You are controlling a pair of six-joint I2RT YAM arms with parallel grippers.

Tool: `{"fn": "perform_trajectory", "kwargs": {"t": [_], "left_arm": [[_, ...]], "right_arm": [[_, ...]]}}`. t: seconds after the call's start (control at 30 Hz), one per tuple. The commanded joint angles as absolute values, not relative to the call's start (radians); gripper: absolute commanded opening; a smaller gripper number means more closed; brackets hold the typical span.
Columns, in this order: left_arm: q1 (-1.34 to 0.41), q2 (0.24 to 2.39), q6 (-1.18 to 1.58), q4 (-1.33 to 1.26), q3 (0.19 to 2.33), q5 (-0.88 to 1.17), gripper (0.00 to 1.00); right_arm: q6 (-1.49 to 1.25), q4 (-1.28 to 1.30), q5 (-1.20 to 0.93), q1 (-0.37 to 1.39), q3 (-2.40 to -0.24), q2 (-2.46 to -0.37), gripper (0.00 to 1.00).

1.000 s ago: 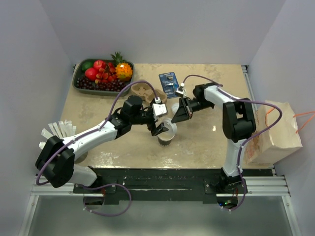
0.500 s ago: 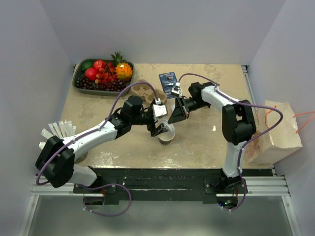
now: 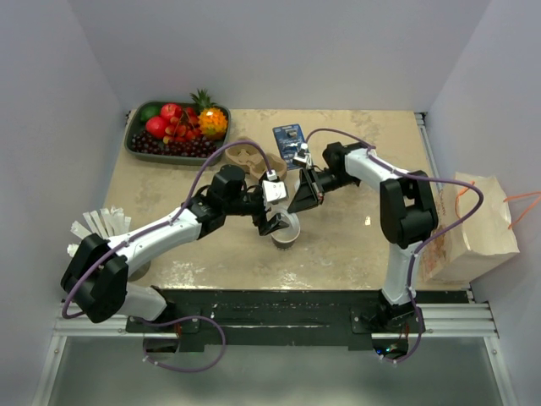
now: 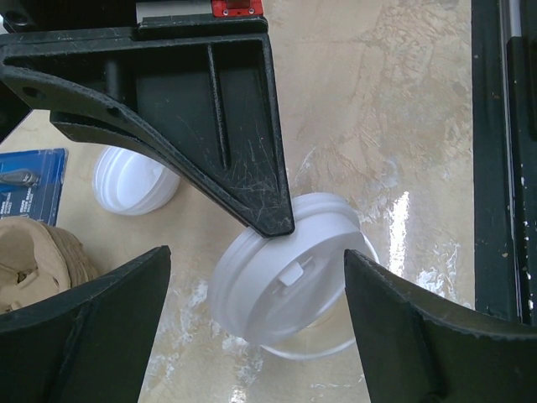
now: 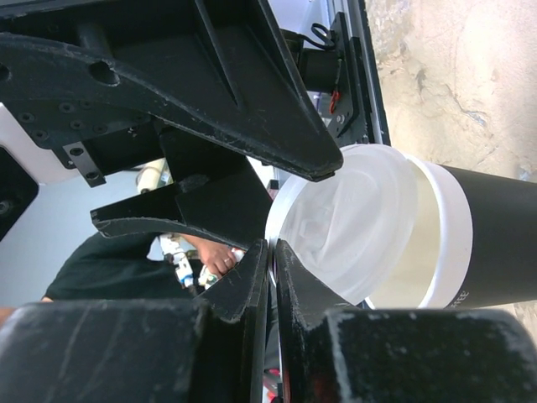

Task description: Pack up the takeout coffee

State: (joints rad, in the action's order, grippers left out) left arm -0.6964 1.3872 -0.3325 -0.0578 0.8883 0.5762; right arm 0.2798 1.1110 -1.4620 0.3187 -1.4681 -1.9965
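The takeout coffee cup (image 5: 495,243), dark with a cream-white rim, stands on the table's middle (image 3: 286,235). Its white lid (image 4: 289,277) lies tilted over the cup's mouth, one edge raised. My right gripper (image 5: 273,245) is shut on the lid's raised rim and reaches in from the right (image 3: 298,203). My left gripper (image 4: 256,327) is open wide, and its fingers (image 4: 84,336) stand on either side of the cup without pressing it. In the top view the left gripper (image 3: 275,222) hides part of the cup.
A brown pulp cup carrier (image 3: 245,156) and a blue packet (image 3: 289,135) lie just behind the cup. Another white lid (image 4: 134,180) sits beside them. A fruit tray (image 3: 173,127) is at the back left. A paper bag (image 3: 473,224) stands off the table's right edge.
My right gripper has shifted a little to the left, carrying the lid further over the cup. The left arm has hardly moved.
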Motion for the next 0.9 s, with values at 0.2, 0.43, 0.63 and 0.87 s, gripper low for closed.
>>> {"fn": "perform_trajectory", "kwargs": {"t": [0.2,0.43,0.63,0.87], "left_arm": [[-0.701,1.404,-0.330,-0.106,0.887,0.618,0.87],[-0.703,1.414,-0.327,-0.120,0.879,0.606,0.87],[-0.701,1.413,-0.316,-0.127,0.896,0.598,0.86],[-0.701,1.419,-0.311,-0.126,0.907,0.595,0.86]], "right_arm": [[0.296,1.109,-1.566,0.308,-1.462,-2.011,0.21],[0.318,1.124,-1.557,0.304,-1.477,-2.026,0.25],[0.383,1.170,-1.539,0.296,-1.506,-2.023,0.31],[0.579,1.285,-1.513,0.273,-1.560,-2.014,0.37]]}}
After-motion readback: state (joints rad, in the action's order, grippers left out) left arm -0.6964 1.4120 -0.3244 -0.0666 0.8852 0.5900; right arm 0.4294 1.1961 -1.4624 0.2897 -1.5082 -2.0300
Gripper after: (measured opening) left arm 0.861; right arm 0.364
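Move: The tilted lid on the coffee cup is right at my nearly shut right fingers, its middle about 3 cm left, 2 cm back and 3 cm below them. The cup's middle is some 3 cm left, 3 cm back and 9 cm down. On the table a spare lid lies 10 cm ahead and 4 cm right, the cup carrier roughly 18 cm ahead and 11 cm left. From my wide-open left hand, the tilted lid is some 3 cm right, 2 cm back and 3 cm below. I let my right fingers part from almost shut to about a third open at the lid's raised edge, dipping about 1 cm towards the cup, then turning back up nearly as far while easing 1 cm forward; the upper finger comes clear of the lid. My left hand sinks about 1 cm towards the cup, its fingers staying wide open fore and aft of the lid. ##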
